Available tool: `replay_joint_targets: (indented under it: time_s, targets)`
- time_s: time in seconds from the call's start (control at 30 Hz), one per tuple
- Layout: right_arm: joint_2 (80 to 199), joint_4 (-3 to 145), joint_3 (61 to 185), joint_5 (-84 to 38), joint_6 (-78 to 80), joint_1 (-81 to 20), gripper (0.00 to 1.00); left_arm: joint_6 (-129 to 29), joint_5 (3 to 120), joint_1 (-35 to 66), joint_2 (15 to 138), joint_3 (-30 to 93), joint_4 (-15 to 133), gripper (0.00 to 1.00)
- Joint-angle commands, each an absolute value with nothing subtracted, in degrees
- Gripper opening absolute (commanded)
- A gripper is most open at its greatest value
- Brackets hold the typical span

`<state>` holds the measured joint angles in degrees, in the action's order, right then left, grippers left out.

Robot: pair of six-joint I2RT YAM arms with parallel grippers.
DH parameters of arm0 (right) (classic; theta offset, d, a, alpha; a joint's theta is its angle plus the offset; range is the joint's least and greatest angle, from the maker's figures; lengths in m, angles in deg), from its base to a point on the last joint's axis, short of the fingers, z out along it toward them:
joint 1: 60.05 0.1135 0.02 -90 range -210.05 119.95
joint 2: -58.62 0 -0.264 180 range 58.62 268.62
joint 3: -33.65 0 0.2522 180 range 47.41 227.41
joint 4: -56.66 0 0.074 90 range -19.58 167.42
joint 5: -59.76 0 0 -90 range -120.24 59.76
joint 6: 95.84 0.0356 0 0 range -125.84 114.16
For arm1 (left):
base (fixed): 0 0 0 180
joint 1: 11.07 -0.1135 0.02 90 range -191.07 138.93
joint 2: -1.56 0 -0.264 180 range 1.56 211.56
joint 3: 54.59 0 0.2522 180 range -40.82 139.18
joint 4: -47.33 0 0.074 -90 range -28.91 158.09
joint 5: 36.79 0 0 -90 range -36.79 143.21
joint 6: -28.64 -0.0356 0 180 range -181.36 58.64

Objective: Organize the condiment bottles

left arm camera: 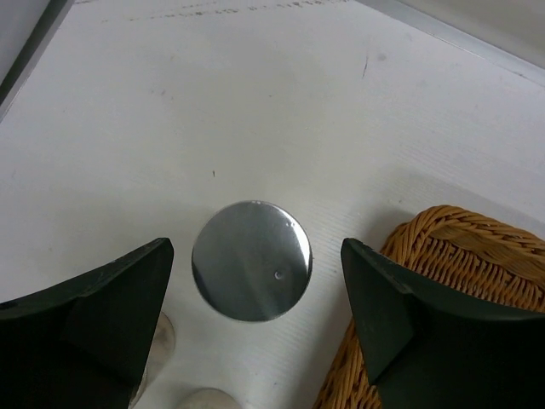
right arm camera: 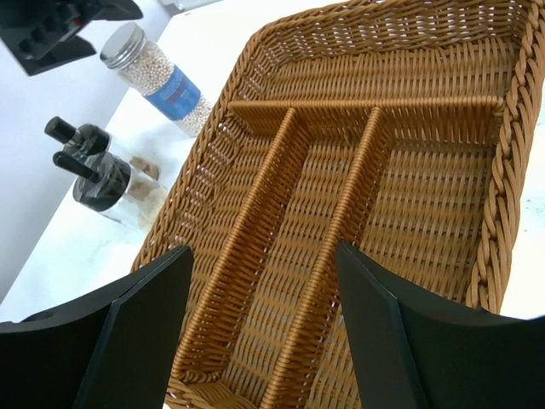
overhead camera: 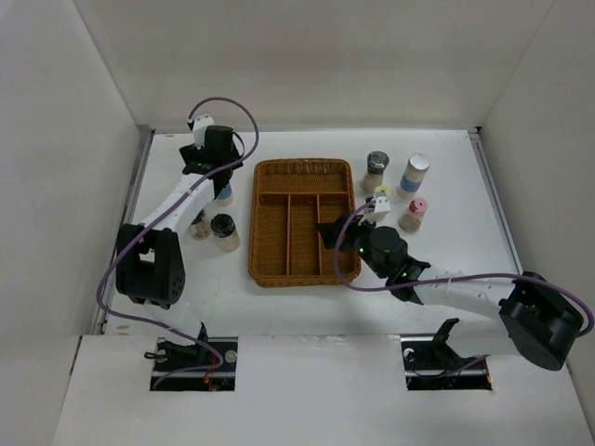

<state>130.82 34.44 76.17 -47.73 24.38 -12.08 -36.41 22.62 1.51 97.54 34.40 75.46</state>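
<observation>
My left gripper (overhead camera: 219,177) (left arm camera: 257,251) hangs open straight over a silver-capped condiment bottle (left arm camera: 251,260) with a blue label (overhead camera: 225,194), left of the wicker tray (overhead camera: 302,221). The cap sits between the fingers with a gap on each side. Two dark-capped bottles (overhead camera: 224,231) (overhead camera: 199,225) stand just in front of it. My right gripper (overhead camera: 332,231) (right arm camera: 262,249) is open and holds nothing, low over the tray's (right arm camera: 400,170) right side. To the tray's right stand a grey-capped bottle (overhead camera: 376,168), a silver-capped one (overhead camera: 415,174), a pink-capped one (overhead camera: 415,214) and a cream-capped one (overhead camera: 382,194).
White walls close in the table on the left, back and right. The tray's three long compartments and its rear cross compartment hold nothing. In the right wrist view the left-hand bottles (right arm camera: 157,78) (right arm camera: 106,183) stand close to the tray's outer wall.
</observation>
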Motion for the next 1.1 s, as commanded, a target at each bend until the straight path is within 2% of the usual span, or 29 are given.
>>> replay_joint_targets:
  time_s: [0.0, 0.3, 0.33, 0.47, 0.57, 0.87, 1.07]
  targets:
    - [131.5, 31.0, 76.6, -46.6, 24.3, -12.5, 0.74, -38.2, 23.1, 0.8, 98.8, 37.7, 73.9, 0.77]
    - [131.0, 31.3, 76.4, -47.2, 23.8, -13.3, 0.74, -37.6, 23.1, 0.7, 100.6, 36.5, 73.6, 0.74]
    - [131.0, 31.1, 76.2, -47.3, 24.1, -13.3, 0.75, -37.7, 23.2, 0.7, 100.9, 36.5, 73.6, 0.72]
    - [131.6, 31.6, 76.4, -47.0, 25.0, -14.0, 0.74, -37.7, 23.3, 0.4, 100.5, 36.3, 73.5, 0.47]
    - [131.0, 31.2, 75.9, -47.6, 25.0, -14.0, 0.74, -37.7, 23.0, 0.6, 98.2, 36.2, 72.4, 0.39]
    - [131.7, 31.3, 75.8, -47.0, 26.3, -15.3, 0.74, -40.0, 20.6, 4.3, 87.7, 41.7, 70.0, 0.36]
    - [130.7, 31.0, 75.0, -47.6, 26.7, -15.9, 0.74, -40.3, 22.4, 8.4, 88.8, 46.7, 69.7, 0.36]
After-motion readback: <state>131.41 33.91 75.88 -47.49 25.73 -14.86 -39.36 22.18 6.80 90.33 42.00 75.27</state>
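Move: The blue-labelled bottle stands upright almost under the left hand, its middle roughly 1 cm ahead and 8 cm below. Nearer the base are a small clear bottle, about 9 cm back and 5 cm left of the hand, and a black-capped bottle, some 12 cm back and 2 cm right. The basket's middle lies about 19 cm right and 6 cm back. From the right hand the blue-labelled bottle is some 18 cm ahead and 28 cm left. Down by about 2.5 cm and slightly forward, the left hand settles its open fingers around the grey cap of the blue-labelled bottle, pauses and pinches it. Then it lifts ever faster, some 14 cm, veering about 4 cm right to the basket's side while the fingers tilt upward roughly 15 degrees, keeping their grip. ##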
